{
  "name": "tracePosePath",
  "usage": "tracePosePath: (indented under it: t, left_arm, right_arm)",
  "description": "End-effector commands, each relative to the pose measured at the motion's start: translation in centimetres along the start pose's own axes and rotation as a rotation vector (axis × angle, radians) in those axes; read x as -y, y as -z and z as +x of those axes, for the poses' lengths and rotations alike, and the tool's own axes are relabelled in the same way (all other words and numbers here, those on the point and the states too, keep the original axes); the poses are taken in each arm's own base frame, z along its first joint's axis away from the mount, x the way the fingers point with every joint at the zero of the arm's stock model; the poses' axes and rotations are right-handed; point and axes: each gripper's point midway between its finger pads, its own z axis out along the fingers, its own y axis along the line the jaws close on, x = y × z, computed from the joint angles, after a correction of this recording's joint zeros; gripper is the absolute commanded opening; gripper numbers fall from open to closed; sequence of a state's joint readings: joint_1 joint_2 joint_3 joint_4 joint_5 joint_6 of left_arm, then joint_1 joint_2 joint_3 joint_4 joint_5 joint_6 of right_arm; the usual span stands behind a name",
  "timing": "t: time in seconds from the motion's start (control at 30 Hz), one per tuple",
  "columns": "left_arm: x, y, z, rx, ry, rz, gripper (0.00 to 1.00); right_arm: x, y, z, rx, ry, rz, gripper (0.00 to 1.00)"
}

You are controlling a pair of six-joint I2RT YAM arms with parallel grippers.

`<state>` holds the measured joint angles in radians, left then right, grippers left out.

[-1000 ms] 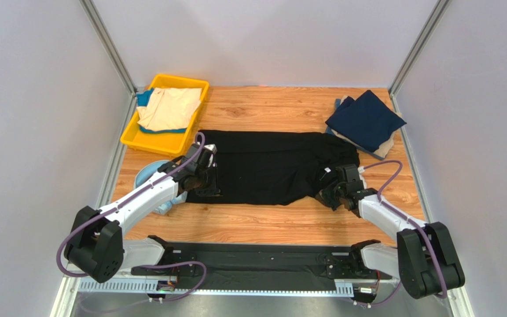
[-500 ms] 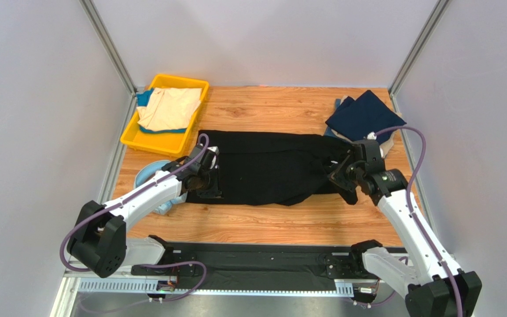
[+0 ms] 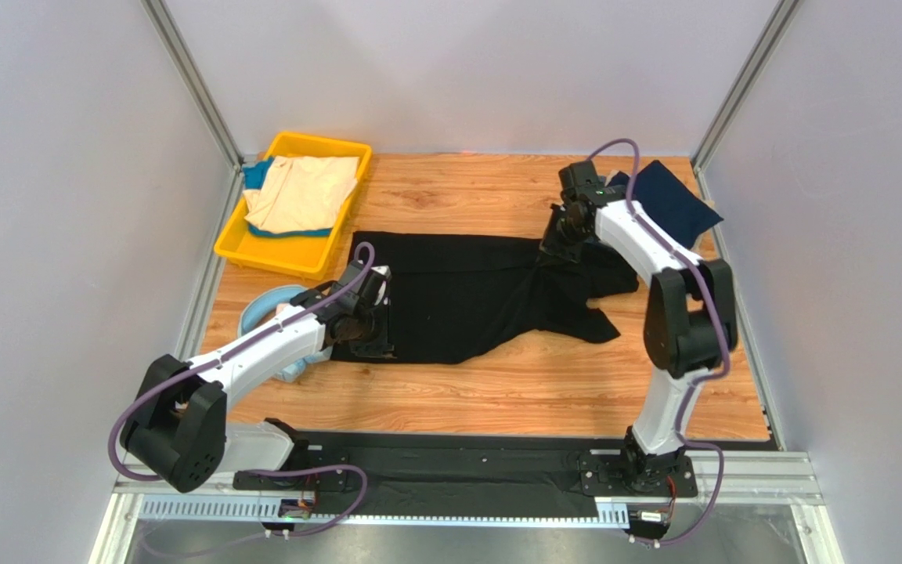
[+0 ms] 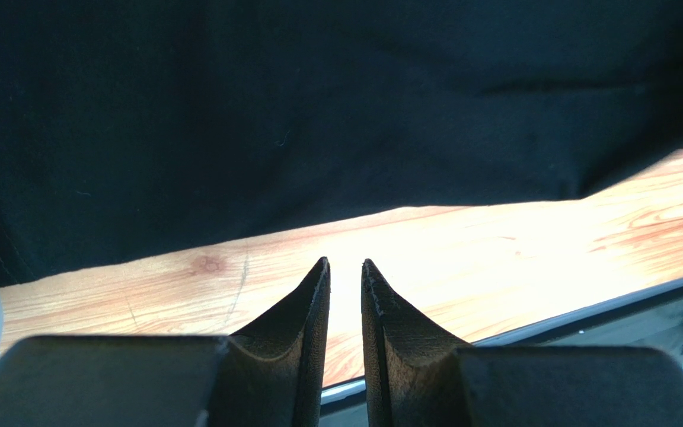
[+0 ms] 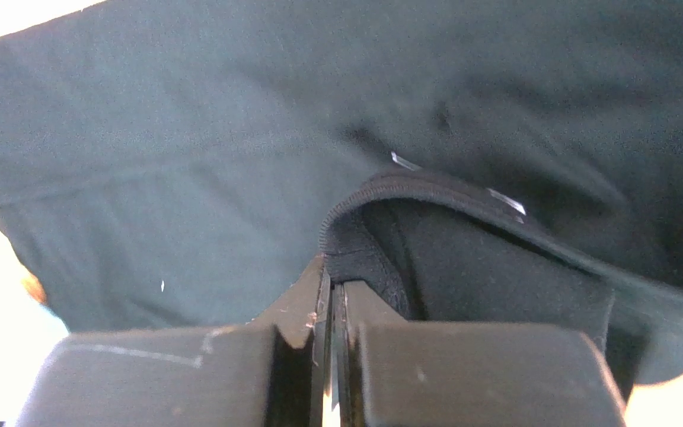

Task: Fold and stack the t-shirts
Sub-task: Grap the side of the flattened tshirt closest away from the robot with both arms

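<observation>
A large black t-shirt (image 3: 468,300) lies spread across the middle of the wooden table, its right part bunched and lifted. My right gripper (image 3: 559,233) is at the shirt's back right, shut on a hemmed edge of the black cloth (image 5: 381,191); its jaws (image 5: 332,277) are pressed together. My left gripper (image 3: 364,333) sits at the shirt's left near corner. In the left wrist view its fingers (image 4: 343,263) stand slightly open over bare wood with nothing between them, the black shirt (image 4: 318,107) just ahead. A navy t-shirt (image 3: 670,200) lies at the back right. A beige t-shirt (image 3: 303,190) is in the tray.
The yellow tray (image 3: 232,250) stands at the back left corner. Light-blue headphones (image 3: 268,313) lie beside my left arm, left of the black shirt. Grey walls and metal posts close in both sides and the back.
My right arm swung from the near right up to the back, pulling the black shirt's right edge with it. The left arm has hardly moved.
</observation>
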<state>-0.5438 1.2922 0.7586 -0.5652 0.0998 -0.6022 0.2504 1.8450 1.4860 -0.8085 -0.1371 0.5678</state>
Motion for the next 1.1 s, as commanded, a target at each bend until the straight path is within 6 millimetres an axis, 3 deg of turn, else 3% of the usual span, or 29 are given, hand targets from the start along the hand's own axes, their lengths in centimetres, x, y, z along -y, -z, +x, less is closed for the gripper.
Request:
tracePosePath:
  t: [0.0,0.07,0.13,0.27,0.3,0.37,0.4,0.43,0.5,0.6,0.63,0.67,0.77,1.0,1.07]
  left_arm:
    - [-0.3,-0.2,0.5,-0.016,-0.022,-0.009,0.26]
    - [-0.3,-0.2,0.4,-0.016,-0.025,-0.009,0.26]
    - [-0.3,-0.2,0.4,-0.017,-0.030,-0.011,0.25]
    - [0.0,-0.5,0.1,-0.025,-0.029,-0.009,0.26]
    - [0.1,-0.6,0.1,-0.029,-0.029,-0.005,0.25]
    - [0.1,-0.9,0.1,-0.037,-0.031,-0.009,0.25]
    - [0.1,-0.9,0.1,-0.039,-0.032,-0.010,0.25]
    - [0.1,-1.0,0.1,-0.041,-0.032,-0.009,0.25]
    - [0.0,-1.2,0.2,-0.043,-0.029,-0.011,0.25]
    - [0.3,-1.6,0.2,-0.042,-0.026,0.007,0.25]
    - [0.4,-1.8,0.3,-0.047,-0.028,0.012,0.25]
    - [0.5,-2.0,0.4,-0.056,-0.027,0.016,0.25]
    - [0.7,-2.3,0.5,-0.070,-0.035,0.017,0.24]
    - [0.7,-2.3,0.8,-0.072,-0.042,0.013,0.24]
    - [0.6,-2.4,1.0,-0.075,-0.040,0.014,0.24]
  right_arm:
    - [-5.0,-0.1,-3.3,0.073,0.141,-0.121,0.00]
    - [-5.9,-0.1,-3.7,0.105,0.175,-0.119,0.08]
    - [-6.2,0.3,-3.9,0.126,0.190,-0.121,0.31]
    - [-4.8,2.1,-4.7,0.222,0.219,-0.066,0.42]
    - [-4.8,4.0,-4.9,0.264,0.229,-0.069,0.43]
    - [-2.8,5.0,-4.8,0.310,0.230,0.002,0.44]
    - [-2.6,7.7,-5.0,0.375,0.235,0.001,0.46]
    - [-0.8,7.2,-3.8,0.362,0.234,0.047,0.64]
    - [1.6,9.3,-3.7,0.442,0.210,0.126,0.75]
    - [6.7,8.0,-1.0,0.362,0.120,0.235,0.79]
    - [8.8,7.8,-1.0,0.344,0.061,0.256,0.79]
    - [10.0,6.7,0.6,0.279,0.035,0.255,0.79]
    - [13.0,5.5,2.1,0.226,-0.013,0.299,0.79]
    - [14.6,2.3,4.9,0.095,-0.065,0.326,0.79]
    - [14.5,1.6,4.7,0.091,-0.086,0.304,0.79]
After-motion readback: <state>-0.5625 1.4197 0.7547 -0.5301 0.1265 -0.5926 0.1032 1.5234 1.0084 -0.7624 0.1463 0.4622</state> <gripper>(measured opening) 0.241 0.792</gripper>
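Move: Right gripper: you still pinch the t-shirt's collar; lay it about 3 cm ahead, 3 cm to the left and 9 cm down. The near sleeve's end, next in line, lies some 12 cm back, 12 cm right and 10 cm below; the navy stack is 8 cm ahead, 18 cm right, 7 cm below. Left gripper: the near edge is about 3 cm straight ahead, 6 cm down; headphones 4 cm ahead, 17 cm left, 4 cm down. Carry the right gripper a last 3 cm forward and left, open it wide to let go of the collar, and lift clear. Swing it about 16 cm right and 13 cm back, tipping the fingertips some 20 degrees rightward, then lower it over the near sleeve's end. Meanwhile sink the left gripper towards the near edge, fingers staying slightly open. ##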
